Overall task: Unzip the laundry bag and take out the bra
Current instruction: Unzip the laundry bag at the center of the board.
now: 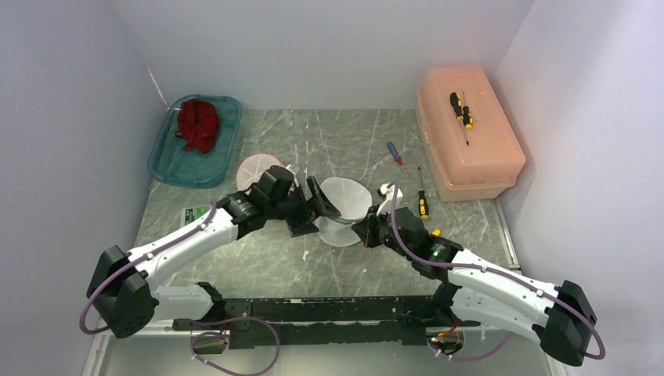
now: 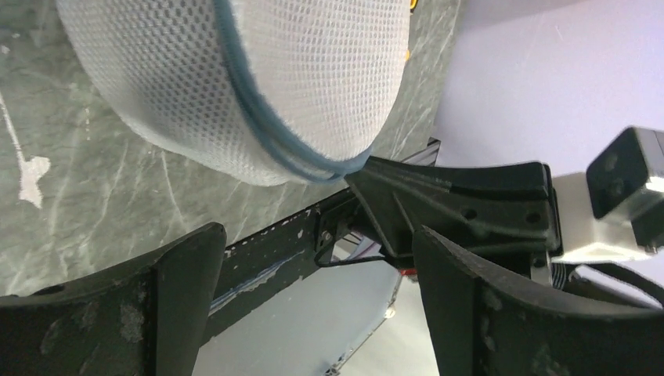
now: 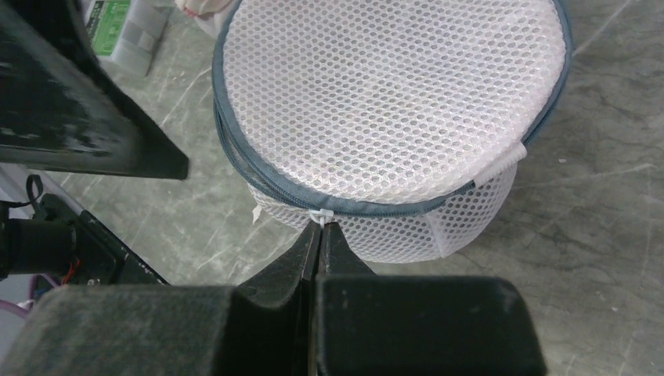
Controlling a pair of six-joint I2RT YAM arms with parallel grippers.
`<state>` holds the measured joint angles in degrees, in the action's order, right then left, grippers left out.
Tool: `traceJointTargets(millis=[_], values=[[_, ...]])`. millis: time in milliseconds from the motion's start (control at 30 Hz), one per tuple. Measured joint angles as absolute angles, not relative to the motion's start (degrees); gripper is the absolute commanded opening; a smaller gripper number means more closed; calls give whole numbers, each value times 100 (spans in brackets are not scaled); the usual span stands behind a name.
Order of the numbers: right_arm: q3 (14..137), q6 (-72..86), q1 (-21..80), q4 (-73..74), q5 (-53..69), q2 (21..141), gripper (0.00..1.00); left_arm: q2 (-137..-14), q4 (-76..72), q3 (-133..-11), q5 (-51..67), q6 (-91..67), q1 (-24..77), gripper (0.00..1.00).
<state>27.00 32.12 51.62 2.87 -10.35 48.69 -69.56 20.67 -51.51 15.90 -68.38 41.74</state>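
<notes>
The laundry bag [image 1: 342, 205] is a round white mesh drum with a blue-grey zipper running round its rim, and it stands mid-table. In the right wrist view the laundry bag [image 3: 391, 94] fills the top, and my right gripper [image 3: 321, 229] is shut on its small white zipper pull [image 3: 319, 217] at the near rim. My right gripper [image 1: 362, 229] sits at the bag's right side. My left gripper [image 1: 312, 210] is at the bag's left side, open. In the left wrist view my left gripper [image 2: 317, 235] holds nothing, and the laundry bag [image 2: 258, 78] lies beyond its fingers. The bra is hidden.
A teal tray [image 1: 168, 160] at the back left holds a red cloth [image 1: 197, 124]. A pink-rimmed round thing [image 1: 258, 169] lies behind my left gripper. An orange toolbox [image 1: 467, 149] stands at the back right, two screwdrivers [image 1: 462, 110] on top. Two screwdrivers [image 1: 394, 152] [image 1: 422, 200] lie beside it.
</notes>
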Motion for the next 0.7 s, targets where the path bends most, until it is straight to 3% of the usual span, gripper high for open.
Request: traceJointTargets(millis=[200, 333, 500, 700], values=[[2722, 3162, 5221, 67, -825, 5009, 0, -7684, 1909, -5566, 1260, -7098, 4394, 94], [2738, 3114, 5286, 27, -779, 5011, 0, -7909, 1815, -5673, 1151, -7140, 4397, 81], [2738, 3100, 5308, 34, -781, 4941, 0, -8160, 1632, -5712, 1149, -7188, 4397, 52], [2738, 3096, 5308, 80, -882, 4762, 0, -8294, 1487, -5712, 1105, -7164, 4390, 5]])
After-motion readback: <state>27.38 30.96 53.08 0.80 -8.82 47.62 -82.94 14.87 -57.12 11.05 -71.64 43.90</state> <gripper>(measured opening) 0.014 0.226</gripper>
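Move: The laundry bag's blue zipper edge, on the stretch just left of the pull tab, lies about 3 cm ahead of the open left hand, 4 cm to its right and 3 cm below. The middle of the bag's lid is some 7 cm ahead and 5 cm right of that hand, the pink-topped bag about 14 cm ahead and 19 cm left. From the right hand, already pinching the pull tab, that stretch is about 2 cm ahead, 4 cm left and level. The zipper edge beside the pull tab is taken by the left hand, which reaches right and forward and sinks a little, about 6 cm in all, its wide-open fingers closing over the second half until they pinch the blue tape. The right hand keeps its pinch on the white tab, shifting about 1.5 cm left, then rising about as much. ##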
